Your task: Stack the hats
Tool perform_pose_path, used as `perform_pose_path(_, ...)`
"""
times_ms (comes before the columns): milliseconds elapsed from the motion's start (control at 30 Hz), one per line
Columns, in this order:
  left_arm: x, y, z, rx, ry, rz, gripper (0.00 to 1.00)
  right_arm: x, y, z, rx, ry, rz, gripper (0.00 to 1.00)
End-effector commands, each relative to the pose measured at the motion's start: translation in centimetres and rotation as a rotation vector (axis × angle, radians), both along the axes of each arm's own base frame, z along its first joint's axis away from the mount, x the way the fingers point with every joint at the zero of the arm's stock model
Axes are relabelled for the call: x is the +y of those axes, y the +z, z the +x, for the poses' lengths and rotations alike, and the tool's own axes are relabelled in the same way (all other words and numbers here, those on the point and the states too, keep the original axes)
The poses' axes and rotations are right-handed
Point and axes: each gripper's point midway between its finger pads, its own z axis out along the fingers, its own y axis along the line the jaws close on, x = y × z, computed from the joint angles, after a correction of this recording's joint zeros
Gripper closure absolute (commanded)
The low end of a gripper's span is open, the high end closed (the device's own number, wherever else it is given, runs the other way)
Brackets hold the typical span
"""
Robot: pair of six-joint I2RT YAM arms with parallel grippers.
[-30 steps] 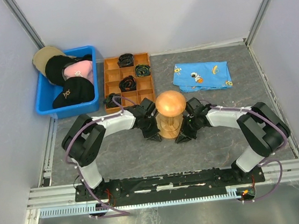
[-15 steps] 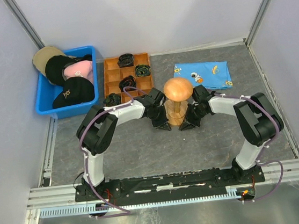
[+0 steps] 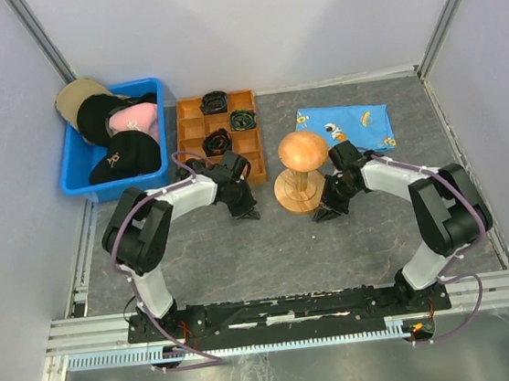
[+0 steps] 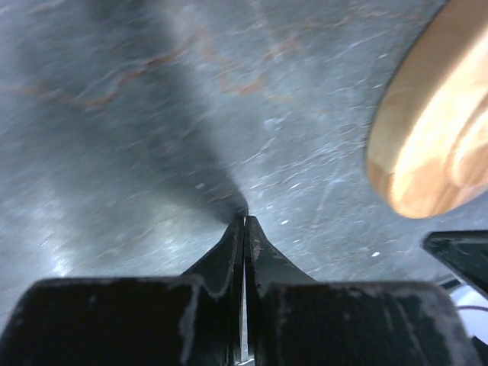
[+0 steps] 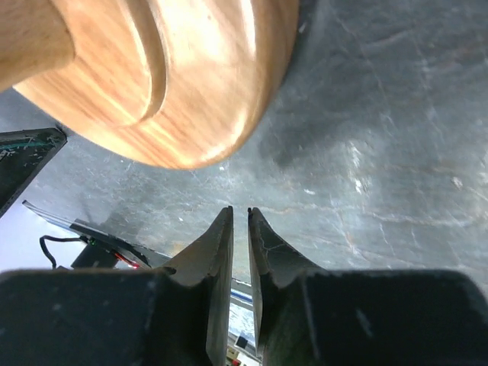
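Several hats lie piled in the blue bin (image 3: 160, 132) at the back left: a tan hat (image 3: 76, 91), a black hat (image 3: 97, 116), a pink hat (image 3: 133, 122) and another black hat (image 3: 127, 155). A wooden hat stand (image 3: 301, 151) stands upright mid-table, and its round base shows in the wrist views (image 4: 435, 137) (image 5: 175, 76). My left gripper (image 3: 246, 212) (image 4: 245, 219) is shut and empty, low over the table to the left of the stand. My right gripper (image 3: 323, 212) (image 5: 239, 210) sits just right of the base, its jaws a narrow slit apart with nothing between them.
An orange divided tray (image 3: 195, 133) with black coiled bundles sits between the bin and the stand. A blue cartoon-print cloth (image 3: 343, 129) lies at the back right. Grey walls close in the table on three sides.
The wooden stand has shifted back and a little to the right between both grippers. The left gripper has since drawn away to the left, while the right stays beside the base.
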Motion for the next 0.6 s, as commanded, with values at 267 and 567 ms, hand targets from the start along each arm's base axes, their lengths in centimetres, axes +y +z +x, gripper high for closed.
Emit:
perform_pose_path(267,8.2,12.1,2.3,-0.286,0.132,0.080,0.97,-5.3,7.3,-3.8,-0.141,0.077,-0.189,0.67)
perform_pose_path(567,17.1,22.2,8.2,-0.569,0.369,0.080,0.33,-5.6,17.1,-4.1,-0.459,0.072,-0.104,0.01)
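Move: The front black hat in the blue box lies about 16 cm ahead of the left hand, 26 cm to its left and 6 cm higher; the pink hat is 8 cm farther out. The wooden tray sits 20 cm ahead and 6 cm left of that hand, the hat stand 5 cm ahead and 12 cm right. From the right hand, the stand is about 7 cm ahead and 5 cm left, the black hat 19 cm ahead and 43 cm left. Towards the hats in the blue box the left hand climbs about 20 cm, swinging 14 cm left and, after a small dip back, some 6 cm forward; its fingers tip outward about 30 degrees, turn counter-clockwise and open halfway. The right hand backs off from the stand's foot, rising 13 cm while drifting right and back, and opens wide. ##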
